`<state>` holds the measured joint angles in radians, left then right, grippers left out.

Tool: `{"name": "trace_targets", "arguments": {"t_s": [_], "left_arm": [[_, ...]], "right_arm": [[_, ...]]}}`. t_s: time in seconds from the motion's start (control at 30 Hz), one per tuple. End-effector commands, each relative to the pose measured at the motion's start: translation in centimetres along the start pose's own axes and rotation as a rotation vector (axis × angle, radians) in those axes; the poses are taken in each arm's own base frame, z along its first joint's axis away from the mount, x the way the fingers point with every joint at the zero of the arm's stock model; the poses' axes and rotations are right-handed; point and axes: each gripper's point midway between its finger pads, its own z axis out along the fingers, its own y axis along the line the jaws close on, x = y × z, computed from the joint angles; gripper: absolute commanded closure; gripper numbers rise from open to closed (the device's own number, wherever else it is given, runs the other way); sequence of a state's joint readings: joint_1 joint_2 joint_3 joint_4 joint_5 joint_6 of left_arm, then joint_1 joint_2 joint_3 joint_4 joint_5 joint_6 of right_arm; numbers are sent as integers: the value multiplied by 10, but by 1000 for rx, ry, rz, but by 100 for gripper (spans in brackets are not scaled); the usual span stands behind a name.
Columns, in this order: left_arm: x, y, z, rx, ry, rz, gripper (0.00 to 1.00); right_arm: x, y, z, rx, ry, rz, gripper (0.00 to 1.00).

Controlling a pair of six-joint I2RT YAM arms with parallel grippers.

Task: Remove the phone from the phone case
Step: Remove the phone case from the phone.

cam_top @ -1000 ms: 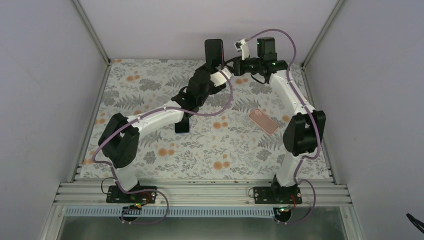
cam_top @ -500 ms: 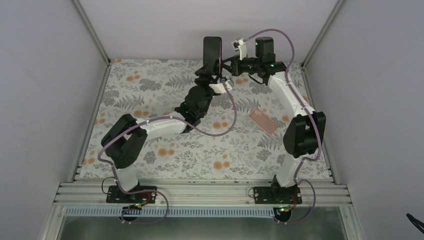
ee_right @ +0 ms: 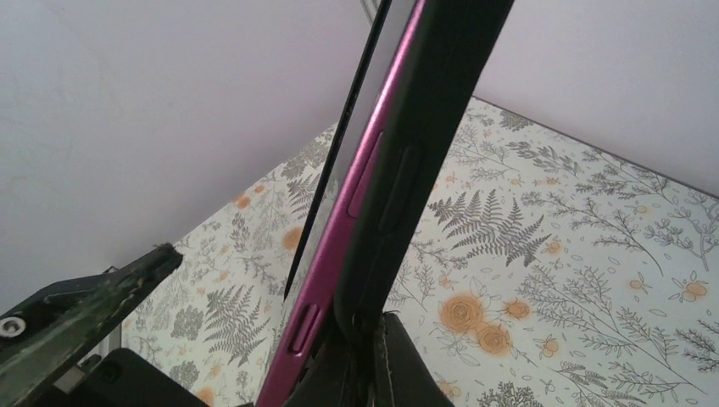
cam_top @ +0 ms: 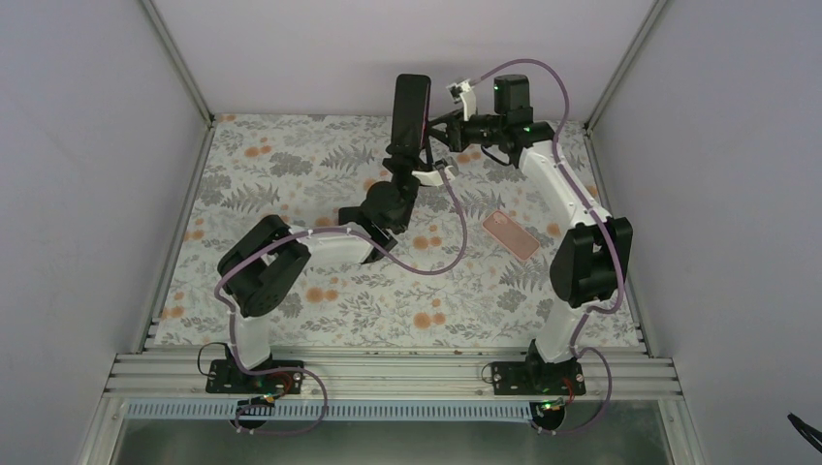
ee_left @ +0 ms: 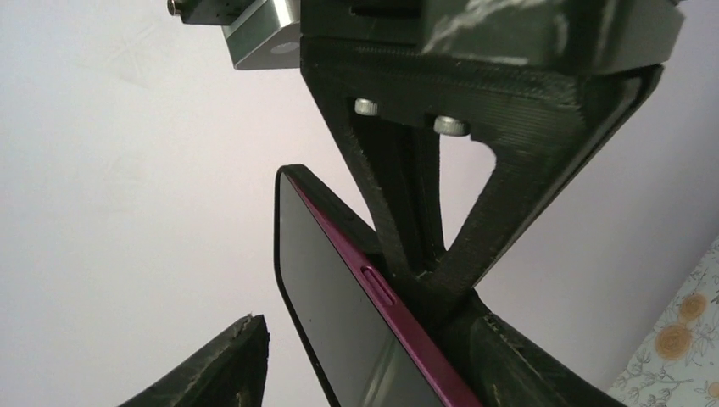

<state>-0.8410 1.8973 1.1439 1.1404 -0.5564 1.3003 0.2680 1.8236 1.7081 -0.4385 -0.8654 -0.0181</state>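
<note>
A phone (cam_top: 410,108) with a magenta frame and dark screen stands upright in the air near the back wall. In the right wrist view the phone (ee_right: 339,220) leans away from its black phone case (ee_right: 428,127), which still lies against its back. My right gripper (ee_right: 377,331) is shut on the case's edge. My left gripper (ee_left: 365,343) straddles the phone's (ee_left: 339,322) lower part from below. One of its fingers (ee_left: 212,365) stands apart from the screen, and the other (ee_left: 526,365) is close behind the magenta edge.
A pink case-like object (cam_top: 511,235) lies flat on the floral tabletop (cam_top: 291,165) to the right of centre. Grey walls (cam_top: 291,48) enclose the back and sides. Both arms reach to the back middle, with their cables looping above the table.
My left arm has stretched toward the back, bringing its gripper up around the phone's lower end, and its jaws have narrowed. The phone now tilts slightly right. The right arm has held still.
</note>
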Motion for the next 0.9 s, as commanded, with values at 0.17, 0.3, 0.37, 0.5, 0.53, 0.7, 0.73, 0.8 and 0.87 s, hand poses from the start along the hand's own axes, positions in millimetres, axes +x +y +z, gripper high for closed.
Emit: {"name": "trace_targets", "arguments": {"t_s": [0.17, 0.3, 0.37, 0.5, 0.53, 0.7, 0.73, 0.8, 0.87], "left_arm": [[18, 100, 1, -334, 77, -145, 46], [21, 95, 4, -300, 95, -167, 50], [21, 90, 6, -273, 99, -171, 55], [23, 84, 9, -257, 106, -170, 66], [23, 83, 11, -254, 109, -169, 68], [21, 85, 12, -254, 108, -167, 84], [21, 87, 12, -257, 107, -167, 86], [20, 89, 12, -257, 106, -174, 88], [20, 90, 12, -248, 109, -181, 91]], "right_arm": [[55, 42, -7, -180, 154, 79, 97], [52, 52, -13, -205, 143, 55, 97], [50, 55, -15, -209, 138, 45, 97], [46, 62, -18, -230, 130, 37, 97], [45, 64, -19, -237, 131, 35, 97], [51, 61, -19, -220, 145, 40, 97], [54, 59, -18, -213, 151, 46, 97], [57, 55, -17, -199, 151, 55, 97], [58, 50, -16, -179, 148, 59, 97]]}}
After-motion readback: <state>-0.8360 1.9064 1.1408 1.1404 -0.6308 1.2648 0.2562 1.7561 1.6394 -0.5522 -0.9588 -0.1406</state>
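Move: Just beyond the left hand's half-open fingers lies the phone, screen up, its near end between them and its middle some 6 cm ahead and 2 cm above. From the right hand, already pinching the case's near right corner, the phone's middle is about 4 cm ahead, 5 cm left and 3 cm higher. Far below, near table level, a blue-edged phone lies 8 cm back and 12 cm left of the left hand; the pink case lies 11 cm back and 21 cm right of the right hand. Drawing back about 4 cm with its fingers shut, the right hand tugs at the case's near corner, easing up mid-pull, then speeding up and sinking about 1 cm at the end as it comes clear of the case. The left hand stays almost in place and closes from over half open to nearly shut, pinching the phone's near end, then shifts a centimetre or so forward and right-to-left. ##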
